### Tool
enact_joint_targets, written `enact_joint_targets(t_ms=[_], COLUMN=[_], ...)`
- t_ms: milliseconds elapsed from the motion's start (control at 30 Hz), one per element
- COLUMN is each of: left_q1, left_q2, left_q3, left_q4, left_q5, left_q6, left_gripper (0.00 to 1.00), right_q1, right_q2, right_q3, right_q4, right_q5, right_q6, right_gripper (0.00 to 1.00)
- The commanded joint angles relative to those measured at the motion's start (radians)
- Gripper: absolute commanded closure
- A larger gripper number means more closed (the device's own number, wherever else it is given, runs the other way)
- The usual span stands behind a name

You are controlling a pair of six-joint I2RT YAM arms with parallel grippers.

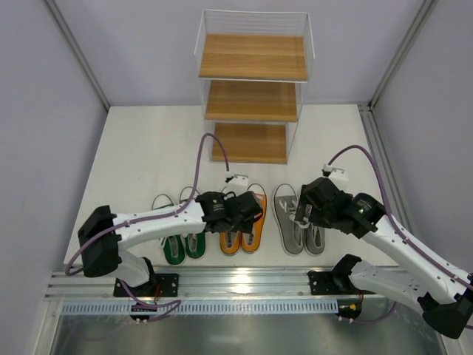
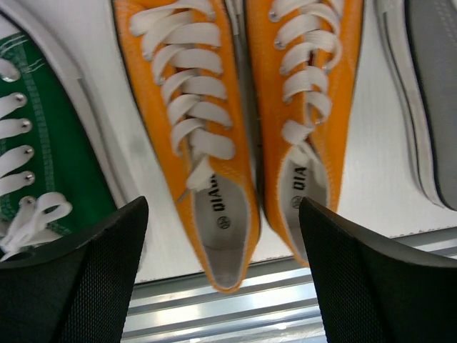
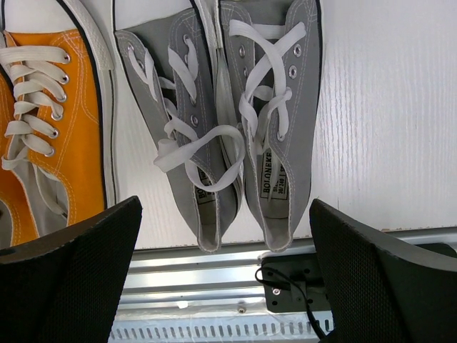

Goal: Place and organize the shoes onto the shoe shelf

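Note:
Three pairs of shoes lie in a row near the table's front edge: green (image 1: 177, 248), orange (image 1: 244, 233) and grey (image 1: 299, 229), toes toward the shoe shelf (image 1: 255, 96) at the back centre. All three wooden boards of the shelf are bare. My left gripper (image 1: 240, 211) hovers open over the orange pair. In the left wrist view its fingers (image 2: 86, 286) flank the heels of both orange shoes (image 2: 214, 143) without touching them. My right gripper (image 1: 310, 211) is open above the grey pair (image 3: 278, 107), and nothing is between its fingers (image 3: 385, 279).
An aluminium rail (image 1: 244, 281) runs along the near edge just behind the shoes' heels, with the right arm's black base mount (image 3: 293, 282) on it. Grey walls and metal posts close in the table's sides. A green shoe (image 2: 36, 157) lies left of the orange pair.

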Motion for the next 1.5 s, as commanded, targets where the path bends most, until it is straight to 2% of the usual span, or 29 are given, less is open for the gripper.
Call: enact_joint_targets(t_ms=[0, 100, 300, 500, 600, 633, 700, 800, 933, 1067, 1200, 1467], left_q1=[-0.046, -0.048, -0.048, -0.048, -0.048, -0.047, -0.045, -0.042, -0.042, -0.048, -0.047, -0.004], left_q2=[0.084, 0.123, 0.183, 0.265, 0.298, 0.315, 0.331, 0.348, 0.316, 0.243, 0.224, 0.25], left_q3=[0.109, 0.115, 0.094, 0.06, 0.063, 0.063, 0.074, 0.085, 0.068, 0.007, 0.02, 0.106], left_q4=[-0.01, 0.043, 0.048, 0.141, 0.152, 0.162, 0.162, 0.168, 0.21, 0.311, 0.343, 0.415], left_q5=[-0.126, -0.104, -0.079, -0.031, -0.033, -0.039, -0.048, -0.071, -0.132, -0.275, -0.367, -0.38], left_q6=[-0.064, -0.078, -0.141, -0.138, -0.127, -0.123, -0.118, -0.104, -0.057, -0.003, 0.07, 0.173], left_gripper=[0.16, 0.18, 0.22, 0.35, 0.48, 0.58, 0.68, 1.0, 1.0, 1.0, 1.0, 1.0], right_q1=[-0.003, -0.002, -0.002, -0.002, -0.002, -0.002, -0.002, -0.002, -0.002, 0.0, -0.002, -0.003], right_q2=[-0.007, -0.004, -0.047, -0.09, -0.099, -0.102, -0.11, -0.129, -0.141, -0.146, -0.136, -0.122], right_q3=[0.032, 0.03, 0.013, -0.013, -0.013, -0.013, -0.021, -0.027, -0.028, -0.028, -0.025, -0.007], right_q4=[0.026, 0.023, 0.005, 0.002, -0.008, -0.009, -0.009, -0.008, -0.006, 0.006, 0.017, 0.021], right_q5=[0.03, 0.028, 0.028, 0.017, 0.019, 0.019, 0.016, 0.013, 0.011, 0.011, 0.008, 0.014], right_q6=[-0.018, -0.024, -0.012, 0.007, 0.013, 0.013, 0.015, 0.015, 0.016, 0.013, 0.002, -0.016], right_gripper=[0.0, 0.0, 0.0, 0.0, 0.0, 0.0, 0.0, 0.0, 0.0, 0.0, 0.0, 0.0])
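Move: The orange pair is some 4 cm to the left hand's right and 3 cm ahead, 9 cm below. Counted from the left hand, the nearer green shoe is about 12 cm left and 2 cm ahead, the nearer grey shoe about 19 cm right and 3 cm ahead, both about as low; the lower shelf board is some 30 cm ahead and 7 cm right. From the right hand, the orange pair is roughly 21 cm left and 4 cm ahead, 13 cm lower. Sideways to the right by about 4 cm, then down some 8 cm in all, the left hand comes onto the seam between the orange shoes and closes its almost open fingers until shut, pinching both inner collar walls together just behind the laces. Still pinching, it draws forward towards the shelf and rises a little, the wrist tipping the fingers outward. ##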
